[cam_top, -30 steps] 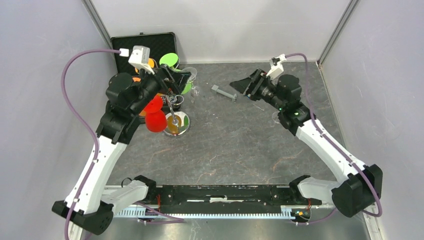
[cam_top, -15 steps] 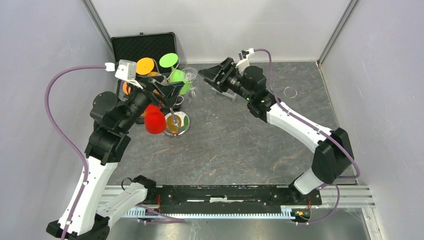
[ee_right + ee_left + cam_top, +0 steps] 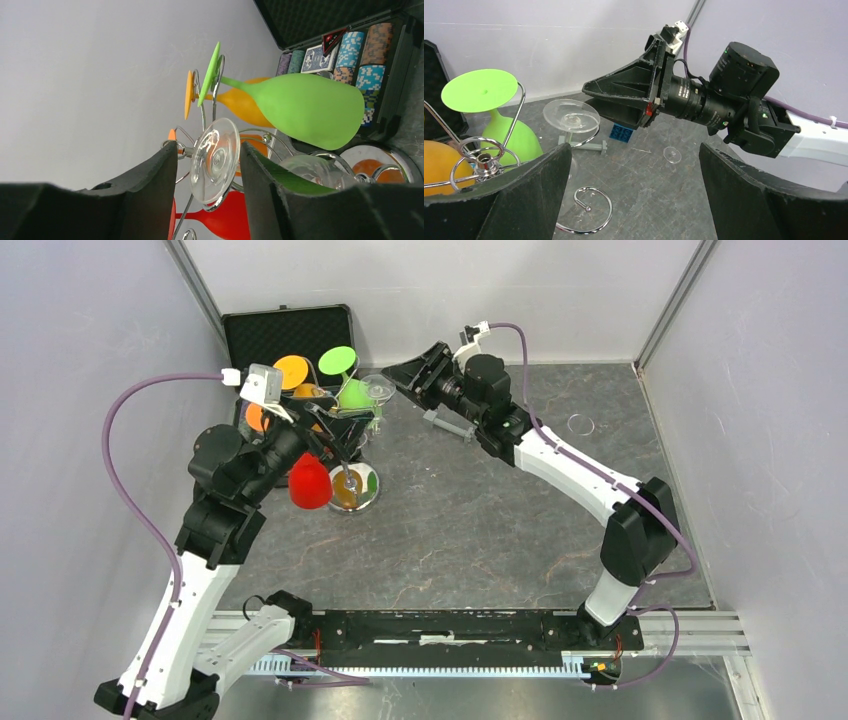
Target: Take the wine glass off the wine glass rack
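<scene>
The wine glass rack stands at the back left on its shiny disc base. From its hooks hang an orange glass, a green glass, a red glass and a clear wine glass. My right gripper is open at the clear wine glass. In the right wrist view the clear glass's foot sits between the fingers, near the right one. My left gripper is wide open over the rack top, holding nothing. An empty hook curls between its fingers.
A black case holding poker chips lies open behind the rack. On the table lie a grey piece, a blue brick and a small clear disc. Walls close in on the left, back and right.
My right arm has swung left across the table from the right side to the rack, and its jaws have narrowed around the clear glass's foot. The left arm shifted slightly, still wide open.
</scene>
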Tool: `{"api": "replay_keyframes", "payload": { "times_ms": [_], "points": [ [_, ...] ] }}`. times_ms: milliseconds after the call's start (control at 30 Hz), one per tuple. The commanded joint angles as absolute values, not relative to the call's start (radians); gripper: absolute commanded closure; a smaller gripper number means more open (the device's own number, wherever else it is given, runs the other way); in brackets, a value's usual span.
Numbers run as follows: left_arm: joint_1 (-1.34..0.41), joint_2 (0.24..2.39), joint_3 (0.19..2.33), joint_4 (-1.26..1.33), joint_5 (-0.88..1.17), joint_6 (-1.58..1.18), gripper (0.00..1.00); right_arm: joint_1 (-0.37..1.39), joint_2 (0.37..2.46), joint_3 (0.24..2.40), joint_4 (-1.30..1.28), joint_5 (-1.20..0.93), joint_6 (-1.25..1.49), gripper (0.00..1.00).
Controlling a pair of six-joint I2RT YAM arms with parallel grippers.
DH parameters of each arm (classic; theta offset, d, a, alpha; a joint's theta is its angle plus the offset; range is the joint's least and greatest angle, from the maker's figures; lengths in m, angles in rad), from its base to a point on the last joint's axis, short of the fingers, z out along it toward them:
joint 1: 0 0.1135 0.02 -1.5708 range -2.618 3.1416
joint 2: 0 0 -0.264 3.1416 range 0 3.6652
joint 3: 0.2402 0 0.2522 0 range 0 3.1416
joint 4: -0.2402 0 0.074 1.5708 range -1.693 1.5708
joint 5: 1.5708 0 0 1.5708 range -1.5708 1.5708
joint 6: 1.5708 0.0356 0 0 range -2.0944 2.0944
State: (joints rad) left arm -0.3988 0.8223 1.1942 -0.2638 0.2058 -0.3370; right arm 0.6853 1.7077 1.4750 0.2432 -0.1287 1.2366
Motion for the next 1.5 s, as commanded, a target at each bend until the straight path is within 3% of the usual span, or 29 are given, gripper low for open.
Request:
{"api": "replay_keyframes", "payload": {
  "times_ms": [0, 133, 500, 733, 1000, 1133, 1467],
  "points": [
    [-0.394, 0.807, 1.195, -0.232, 0.232, -0.291, 0.0, 0.688, 1.727, 1.591, 0.185, -0.103, 1.174, 0.49],
    [-0.394, 0.8, 1.196, -0.234, 0.244, -0.289, 0.0, 0.688, 1.763, 1.687, 0.07, -0.126, 1.126, 0.56],
    [-0.394, 0.764, 1.179, -0.232, 0.232, -0.272, 0.0, 0.688, 1.773, 1.733, -0.037, -0.123, 1.074, 0.56],
    [-0.393, 0.761, 1.173, -0.231, 0.224, -0.27, 0.0, 0.693, 1.788, 1.746, -0.038, -0.176, 1.128, 0.66],
    [-0.394, 0.764, 1.17, -0.231, 0.22, -0.266, 0.0, 0.695, 1.791, 1.725, -0.023, -0.189, 1.15, 0.64],
    [-0.394, 0.765, 1.169, -0.232, 0.218, -0.265, 0.0, 0.695, 1.786, 1.719, -0.018, -0.191, 1.151, 0.71],
    [-0.394, 0.76, 1.167, -0.232, 0.215, -0.261, 0.0, 0.695, 1.773, 1.706, -0.009, -0.184, 1.164, 0.99]
  ]
}}
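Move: The right hand, half open, is almost at the clear wine glass hanging foot-up on the rack: the foot's middle is about 3 cm to its left, 2 cm back and 1 cm below. The green glass is about 11 cm to the left, 4 cm farther out and 8 cm lower; the rack's hub is some 15 cm left and 6 cm back. From the open left hand the clear foot is roughly 11 cm ahead, 1 cm right and 5 cm lower. Rising and reaching out barely 1 cm, then dropping about 2 cm while rolling some 10 degrees with its left side going down, the right hand lines up with the clear glass's foot. It then eases about 1 cm back and 1 cm left and closes, pinching the rim on the foot's outer right side. The left hand backs off some 1.5 cm, still open. ##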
